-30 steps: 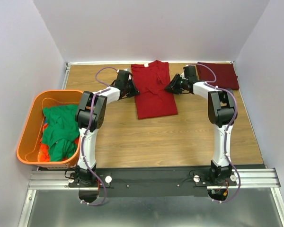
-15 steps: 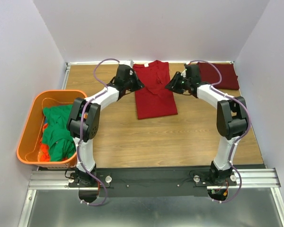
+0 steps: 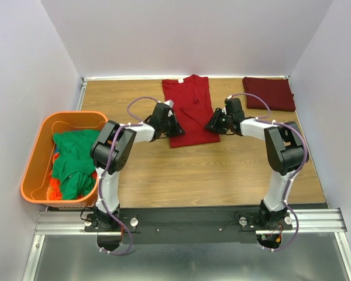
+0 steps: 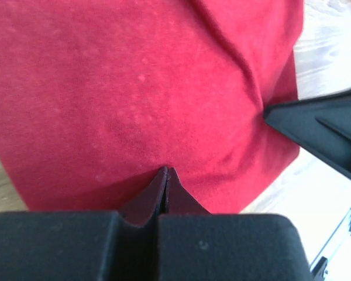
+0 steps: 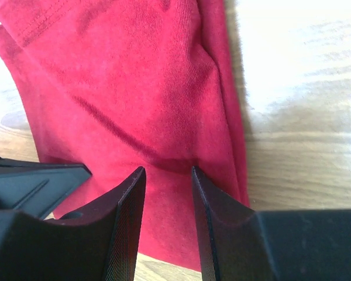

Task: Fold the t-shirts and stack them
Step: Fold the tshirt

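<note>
A bright red t-shirt (image 3: 187,102) lies flat as a long strip at the table's far middle, its sides folded in. My left gripper (image 3: 178,131) is shut at its near-left corner; in the left wrist view its tips (image 4: 166,171) press on the red cloth (image 4: 134,76) with nothing between them. At the near-right corner my right gripper (image 3: 210,125) is open, its jaws (image 5: 168,171) standing over the red cloth (image 5: 134,88) close to the hem. A folded dark maroon t-shirt (image 3: 269,93) lies at the far right. Green t-shirts (image 3: 73,161) fill the tub.
The orange plastic tub (image 3: 32,170) sits off the table's left edge. Walls close in on the table's back and both sides. Bare wooden table (image 3: 222,170) stretches between the red shirt and the arm bases. Each wrist view shows the other gripper's black finger nearby.
Both grippers have come down along the red shirt's sides from its upper part to its near corners. The shirt itself lies as before.
</note>
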Robot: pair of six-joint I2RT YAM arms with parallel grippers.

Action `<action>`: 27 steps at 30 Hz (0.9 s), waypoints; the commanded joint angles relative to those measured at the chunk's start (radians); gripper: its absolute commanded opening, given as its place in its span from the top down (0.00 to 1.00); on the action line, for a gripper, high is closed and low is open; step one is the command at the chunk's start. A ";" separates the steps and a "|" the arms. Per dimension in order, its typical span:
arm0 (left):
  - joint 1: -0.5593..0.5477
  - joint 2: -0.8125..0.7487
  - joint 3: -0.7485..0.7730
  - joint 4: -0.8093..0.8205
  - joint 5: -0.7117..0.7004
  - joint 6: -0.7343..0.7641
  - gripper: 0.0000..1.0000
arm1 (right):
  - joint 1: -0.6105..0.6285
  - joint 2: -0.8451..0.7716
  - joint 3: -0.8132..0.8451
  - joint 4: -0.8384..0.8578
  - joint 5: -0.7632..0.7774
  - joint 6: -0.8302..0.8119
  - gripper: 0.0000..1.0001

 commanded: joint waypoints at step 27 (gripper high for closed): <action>-0.350 -0.576 -0.579 -0.112 -0.341 -0.228 1.00 | 0.082 -0.733 -0.758 -0.063 -0.053 0.082 0.55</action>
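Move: Some 10 cm ahead of the left hand and 5 cm to its right lies the middle of the folded red t-shirt; from the right hand that middle is about 8 cm ahead and 8 cm left, practically at fingertip height. Both sets of fingertips already rest on the cloth near its near end. A dark red folded cloth lies roughly 17 cm ahead and 29 cm right of the right hand, and the orange bin's middle about 11 cm back and 49 cm left of the left hand. Dragging the t-shirt back over the table towards the bases, both hands go about 18 cm, level and side by side, slow at first and then quicker. The left keeps its shut fingertips pressed on the cloth near the shirt's left edge; the right keeps its half-open fingers on the right side and drifts slightly right, with barely any turn in either wrist. ##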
